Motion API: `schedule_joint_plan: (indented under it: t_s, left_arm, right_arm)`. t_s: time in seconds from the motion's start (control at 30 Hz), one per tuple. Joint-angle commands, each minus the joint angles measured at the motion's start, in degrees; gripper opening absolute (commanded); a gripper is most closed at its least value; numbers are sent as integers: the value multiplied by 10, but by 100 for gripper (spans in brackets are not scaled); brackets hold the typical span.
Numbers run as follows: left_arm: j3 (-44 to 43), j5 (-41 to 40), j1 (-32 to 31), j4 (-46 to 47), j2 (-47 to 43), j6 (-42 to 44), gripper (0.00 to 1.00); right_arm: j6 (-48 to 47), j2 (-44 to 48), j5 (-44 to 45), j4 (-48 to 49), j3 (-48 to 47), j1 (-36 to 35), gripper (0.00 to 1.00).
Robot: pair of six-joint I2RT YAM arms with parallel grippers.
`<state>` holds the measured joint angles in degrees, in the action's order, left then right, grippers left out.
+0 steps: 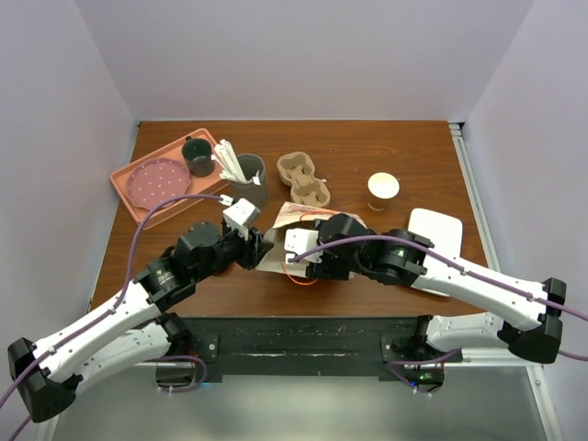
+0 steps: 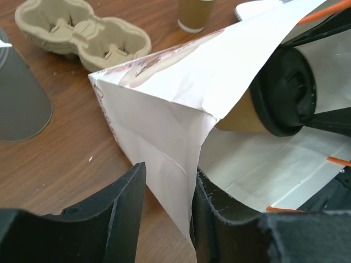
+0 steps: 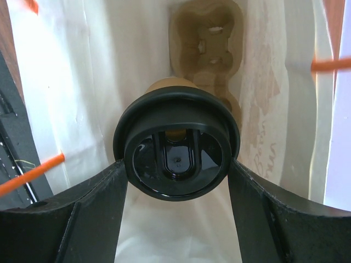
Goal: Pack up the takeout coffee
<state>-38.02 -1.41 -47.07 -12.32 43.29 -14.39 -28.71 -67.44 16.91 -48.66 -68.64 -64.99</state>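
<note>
The takeout coffee (image 3: 178, 148), a tan cup (image 2: 241, 118) with a black lid, lies on its side inside the mouth of a white paper bag (image 2: 164, 104). My right gripper (image 3: 175, 164) is shut on it, one finger on each side of the lid. In the top view the right gripper (image 1: 299, 250) reaches into the bag (image 1: 292, 219) from the right. My left gripper (image 2: 169, 172) is open, and the bag's folded edge stands between its jaws. The paper lies against the right finger and clear of the left one. In the top view the left gripper (image 1: 257, 246) sits at the bag's left side.
A cardboard cup carrier (image 1: 303, 179) lies behind the bag. A lidless paper cup (image 1: 383, 188) stands to the back right, with a white plate (image 1: 434, 230) nearer. A pink tray (image 1: 156, 179), a dark mug (image 1: 197, 156) and a grey tumbler with utensils (image 1: 246, 175) are at the back left.
</note>
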Motion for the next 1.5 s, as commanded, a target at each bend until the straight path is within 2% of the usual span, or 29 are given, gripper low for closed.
schedule_joint_plan:
  t_s: [0.0, 0.07, 0.1, 0.17, 0.33, 0.6, 0.93, 1.2, 1.47]
  left_arm:
    - [-43, -27, -3, -31, 17, 19, 43]
    - [-50, -21, -3, -37, 23, 26, 43]
    - [-53, -18, -3, -38, 28, 30, 35]
    - [-59, -11, -3, -34, 29, 31, 27]
    - [-71, 4, -3, -32, 30, 18, 0]
    - [-61, 11, -8, -21, 17, -22, 0]
    - [-27, -25, -14, -15, -25, -28, 0]
    - [-8, -8, -14, -11, -42, -29, 0]
    - [-12, -13, -14, -36, -59, -23, 0]
  right_arm:
    - [-7, 17, 5, 2, -10, -2, 3]
    - [-3, 15, 9, -2, -16, -3, 3]
    - [-2, 15, 15, -1, -16, -2, 2]
    - [-4, 13, 40, 7, -16, -2, 2]
    - [-27, -11, 100, 42, -6, -3, 1]
    - [-36, -42, 98, 53, 9, -1, 0]
    - [-62, -52, 131, 126, 64, 5, 0]
    - [-40, -73, 145, 178, 52, 5, 0]
    - [-49, -74, 145, 213, 90, 5, 0]
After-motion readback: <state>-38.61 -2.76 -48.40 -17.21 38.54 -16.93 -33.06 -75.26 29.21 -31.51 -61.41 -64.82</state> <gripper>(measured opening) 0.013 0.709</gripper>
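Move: The left hand's half-open fingers already straddle the paper bag's left rim, right at the hand point. The right hand holds the black-lidded coffee; the cup carrier inside the bag lies about 10 cm ahead of it, 5 cm left and 11 cm below. On the table, some 18 cm lower than the hands, a spare carrier stands about 27 cm ahead and 2 cm left of the right hand; the straw holder is roughly 20 cm ahead and 6 cm left of the left hand. The left hand shuts its fingers early on, pinching the bag's left rim, then keeps that hold while easing about 2 cm back and to the left. After a brief wait the right hand, still gripping the coffee by its lid, carries the cup deeper into the bag towards the carrier, about 5 cm forward with some 3.5 cm down, bearing roughly 2 cm left only near the end, its fingertips tilting up about 10 degrees. ##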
